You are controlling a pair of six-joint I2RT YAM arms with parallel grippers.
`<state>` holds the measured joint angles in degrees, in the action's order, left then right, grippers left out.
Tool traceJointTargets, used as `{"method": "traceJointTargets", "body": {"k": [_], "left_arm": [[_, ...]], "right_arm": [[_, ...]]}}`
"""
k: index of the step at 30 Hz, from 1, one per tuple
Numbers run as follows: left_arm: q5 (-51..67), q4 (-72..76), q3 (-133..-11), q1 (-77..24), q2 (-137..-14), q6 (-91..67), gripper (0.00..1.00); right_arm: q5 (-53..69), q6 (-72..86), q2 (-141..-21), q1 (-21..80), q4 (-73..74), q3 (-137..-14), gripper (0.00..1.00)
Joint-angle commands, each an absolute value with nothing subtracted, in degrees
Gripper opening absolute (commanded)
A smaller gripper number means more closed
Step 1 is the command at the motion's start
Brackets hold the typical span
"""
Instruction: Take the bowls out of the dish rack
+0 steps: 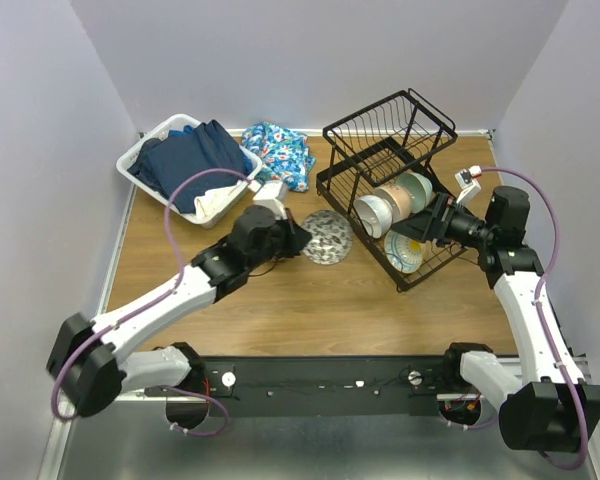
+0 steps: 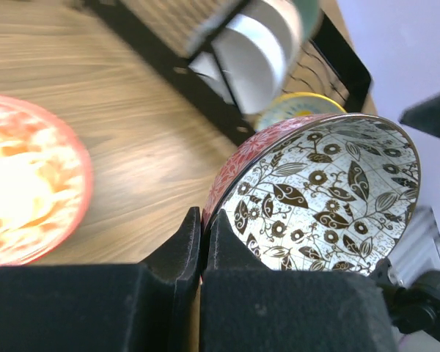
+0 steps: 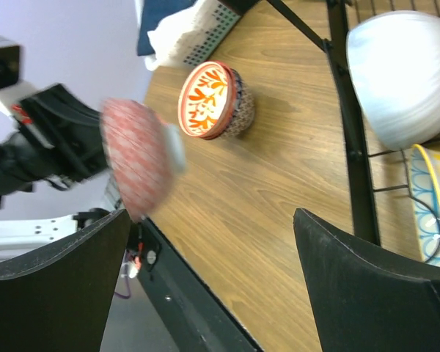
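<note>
My left gripper (image 1: 296, 238) (image 2: 203, 217) is shut on the rim of a red floral bowl (image 1: 327, 237) (image 2: 323, 191) with a black-and-white patterned inside, held tilted above the table left of the dish rack (image 1: 400, 185). The same bowl shows blurred in the right wrist view (image 3: 136, 158). An orange floral bowl (image 3: 213, 99) (image 2: 22, 191) sits on the table. In the rack lie a white bowl (image 1: 372, 215) (image 3: 403, 73), a tan bowl (image 1: 395, 200), a mint green bowl (image 1: 418, 185) and a yellow bowl (image 1: 405, 252) (image 3: 433, 198). My right gripper (image 1: 435, 220) (image 3: 213, 249) is open at the rack's right side, holding nothing.
A white laundry basket (image 1: 145, 150) with dark clothes stands at the back left, with a blue patterned cloth (image 1: 278, 150) beside it. The black rail (image 1: 320, 380) between the arm bases runs along the near edge.
</note>
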<state>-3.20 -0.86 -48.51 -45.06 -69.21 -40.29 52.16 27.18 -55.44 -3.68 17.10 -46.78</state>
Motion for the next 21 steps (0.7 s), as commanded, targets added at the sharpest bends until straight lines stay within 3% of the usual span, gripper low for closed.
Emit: {"method": "traceJointTargets", "body": {"k": [1,12,21], "left_arm": [[-9.0,-13.6,-43.5,-35.6,-56.9,-43.0,0.00],[-11.0,-34.6,-40.2,-15.9,-47.7,-43.6,0.00],[-2.6,-28.3,-30.5,-5.2,-50.7,-47.4,0.00]], "right_arm": [[49.9,23.4,-56.9,-3.3,20.7,-48.7,1.00],[48.0,21.0,-59.8,-3.3,21.0,-51.1,1.00],[48.0,20.9,-60.5,-3.3,20.5,-50.5,1.00]]}}
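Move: The left hand already holds the black-and-white patterned bowl and carries it to bare table, about 24 cm to its left, 2 cm back and 17 cm below. The stack of bowls stands some 13 cm ahead and 8 cm left of it; the laundry basket is about 35 cm ahead and 33 cm left, both roughly 15 cm lower. From the right hand that bare spot lies about 50 cm left, 5 cm back and 21 cm below. Left hand swings the gripped bowl about 25 cm left past the stack, sinking 12 cm, turning counter-clockwise, tipping down. ##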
